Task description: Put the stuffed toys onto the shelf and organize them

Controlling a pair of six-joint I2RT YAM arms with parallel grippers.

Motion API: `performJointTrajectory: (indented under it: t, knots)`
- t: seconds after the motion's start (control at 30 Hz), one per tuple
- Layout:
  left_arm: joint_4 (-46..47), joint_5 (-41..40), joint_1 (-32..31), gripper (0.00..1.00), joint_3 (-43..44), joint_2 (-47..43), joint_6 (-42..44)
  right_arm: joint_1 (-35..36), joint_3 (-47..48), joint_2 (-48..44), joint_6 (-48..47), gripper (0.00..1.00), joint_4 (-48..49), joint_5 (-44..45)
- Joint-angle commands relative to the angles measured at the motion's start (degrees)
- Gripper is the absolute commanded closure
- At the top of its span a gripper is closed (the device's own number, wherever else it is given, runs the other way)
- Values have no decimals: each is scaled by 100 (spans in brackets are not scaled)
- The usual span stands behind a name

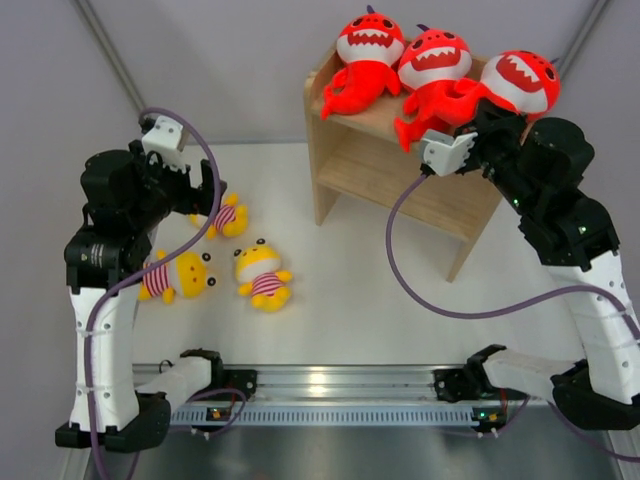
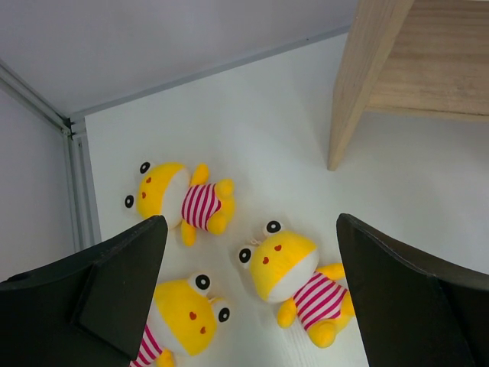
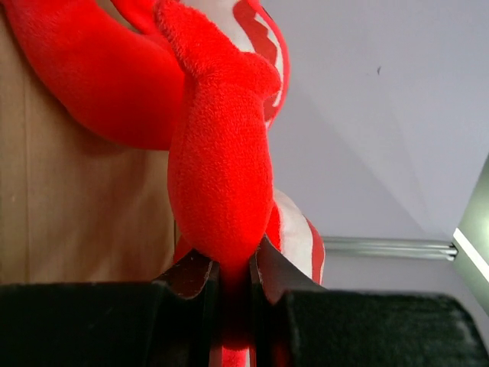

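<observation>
Two red sharks sit on top of the wooden shelf [image 1: 323, 150], left [image 1: 365, 55] and middle [image 1: 432, 68]; my right gripper holds the third at the right. My right gripper [image 1: 477, 112] reaches the shelf top from the right. In the right wrist view this gripper [image 3: 235, 267] is shut on a red plush limb of a shark [image 3: 221, 168], with the shelf's wood [image 3: 76, 214] behind. Three yellow toys in striped shirts lie on the table at the left [image 1: 230, 215], [image 1: 180, 275], [image 1: 262, 272]. My left gripper [image 2: 250, 229] hangs open above them, holding nothing; below it lie the yellow toys [image 2: 179, 199], [image 2: 294, 275], [image 2: 183, 321].
The shelf's lower tier [image 1: 400, 180] holds nothing I can see. A metal rail [image 1: 330, 385] runs along the near edge between the arm bases. Purple cables loop from both wrists over the table. Grey walls close the back and sides.
</observation>
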Motion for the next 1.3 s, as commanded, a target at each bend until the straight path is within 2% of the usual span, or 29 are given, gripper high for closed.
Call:
performJointTrajectory:
  t: [0.0,0.27,0.43,0.53,0.57,0.63,0.67,0.77,0.87,0.93,1.1,1.27]
  knots:
    - [101,80,12,2,-65,-101,40,-176,-26,11,293,99,105,-682]
    - [101,203,12,2,-48,13,5,-333,-413,-165,522,97,167,-1235]
    - [101,221,12,2,-39,22,14,-623,-667,-200,645,88,395,-1429]
    - [101,238,12,2,-56,22,14,-939,-808,-288,750,75,518,-1587]
    - [101,256,12,2,-56,22,31,-958,-852,-305,768,64,518,-1605]
    - [101,274,12,1,-48,31,31,-967,-870,-393,925,50,518,-1683]
    - [101,274,12,2,-48,39,31,-967,-861,-411,987,36,492,-1762]
    - [101,282,12,1,-48,31,66,-958,-914,-490,1137,19,492,-1763]
    - [101,274,12,2,-48,31,93,-958,-888,-551,1234,13,404,-1789]
    - [101,274,12,2,-39,31,137,-949,-844,-595,1321,1,308,-1903]
    - [101,282,12,2,-30,39,154,-914,-580,-666,1558,1,-44,-2167]
    - [101,361,12,2,-39,83,190,-905,-141,-815,2085,1,-518,-3062]
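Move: The right hand still grips the third red shark by its tail end. The shark's spot at the right end of the top shelf is about 5 cm ahead, 1 cm right and 4 cm below. The middle shark lies roughly 7 cm left and 5 cm ahead, the left shark some 17 cm left and 6 cm ahead, both slightly lower. From the idle left hand the spot is about 46 cm right, 9 cm ahead and 7 cm higher. Right hand lowers the shark about 4 cm onto the shelf, opens wide, then draws back some 4 cm. ##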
